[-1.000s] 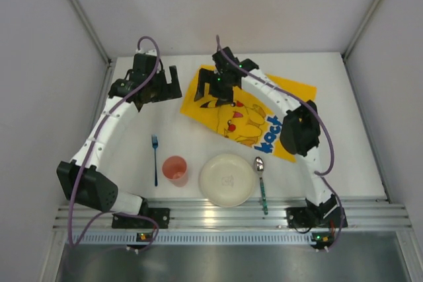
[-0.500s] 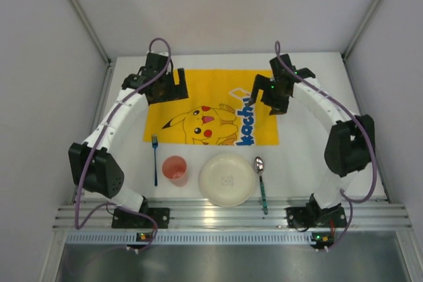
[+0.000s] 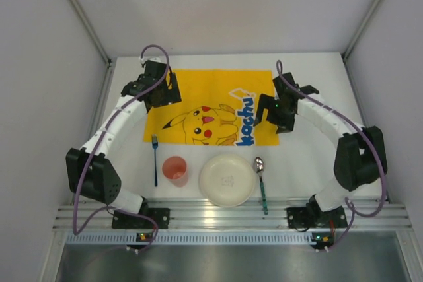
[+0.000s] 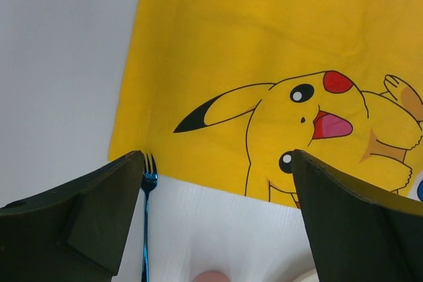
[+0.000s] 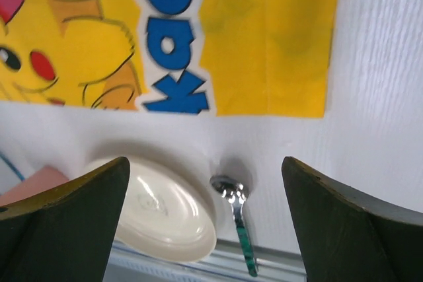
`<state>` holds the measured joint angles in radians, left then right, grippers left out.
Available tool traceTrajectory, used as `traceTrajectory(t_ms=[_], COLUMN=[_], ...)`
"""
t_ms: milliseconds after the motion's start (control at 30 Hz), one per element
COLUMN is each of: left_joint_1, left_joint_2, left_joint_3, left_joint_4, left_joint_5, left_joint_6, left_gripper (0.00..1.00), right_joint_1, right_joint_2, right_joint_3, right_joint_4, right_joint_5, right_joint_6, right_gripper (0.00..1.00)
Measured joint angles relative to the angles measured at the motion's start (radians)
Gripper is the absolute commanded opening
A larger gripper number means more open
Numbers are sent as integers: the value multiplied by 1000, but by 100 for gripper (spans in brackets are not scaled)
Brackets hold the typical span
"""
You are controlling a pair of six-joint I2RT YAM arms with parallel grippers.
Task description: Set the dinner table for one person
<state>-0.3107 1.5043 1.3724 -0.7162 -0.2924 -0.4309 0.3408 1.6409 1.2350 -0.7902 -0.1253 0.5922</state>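
The white dinner table [image 3: 324, 156] carries a yellow cartoon placemat [image 3: 208, 100], spread flat at the back. In front of it lie a blue fork [image 3: 155, 160], a pink cup [image 3: 175, 170], a cream plate [image 3: 228, 179] and a spoon [image 3: 262, 183] with a green handle. My left gripper [image 3: 165, 90] hangs open over the mat's left part; in its wrist view the left gripper [image 4: 217, 163] frames the fork [image 4: 147, 216] and the mat's near edge. My right gripper [image 3: 277, 113] stands open at the mat's right edge; below the right gripper [image 5: 205, 163] show the plate [image 5: 165, 212] and spoon [image 5: 234, 209]. Neither gripper holds anything.
A slotted aluminium rail [image 3: 231, 212] runs along the table's near edge, with both arm bases on it. White walls stand close on the left, right and back. The cup's rim [image 4: 211, 277] shows at the bottom of the left wrist view.
The placemat went from skewed to flat and square with the table. My right gripper moved right and nearer. The left gripper shifted slightly over the mat's left part.
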Motion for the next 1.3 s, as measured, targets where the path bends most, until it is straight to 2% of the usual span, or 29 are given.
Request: traceTrajectory(t_ms=[167,367,500,667,1300], left_joint_1=[9,8,8,-13,-37], left_joint_2=[-3,-4,-4,-4,-49], left_joint_3=[-1,-20,-55,-61,-132], left_joint_4=[-35,-63,-64,-66,-70], left_joint_5=[-12,-5,43,84,89], left_joint_6=[-39,-61,-82,-106,-118], left_gripper=[99,99,99,99,99], right_joint_1=[160,353,389,397,478], right_joint_2=[-223,-352,-355,-355,-175], right_joint_3=[-24,-232,-377,-452,-407], right_joint_4=[-80,-108,-109,-69,50], right_joint_5=[2,-65,-77,-74,-56], right_joint_6=[-33,-18,20,49,64], right_gripper=[98,94,87,82,67])
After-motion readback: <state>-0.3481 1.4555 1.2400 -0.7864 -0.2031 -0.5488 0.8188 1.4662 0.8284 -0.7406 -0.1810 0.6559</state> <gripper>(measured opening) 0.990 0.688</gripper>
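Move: The right hand's spoon lies about 22 cm back, 3 cm left and 10 cm below; the plate is 21 cm back and 15 cm left of that hand, and the yellow cloth's middle some 20 cm left, 2 cm ahead. For the left hand, the fork lies roughly 15 cm back, 6 cm left, 19 cm below, and the cup some 19 cm back, 1 cm right. Right hand arcs some 19 cm back and down towards the spoon, fingers partly closing; left eases back and down. ##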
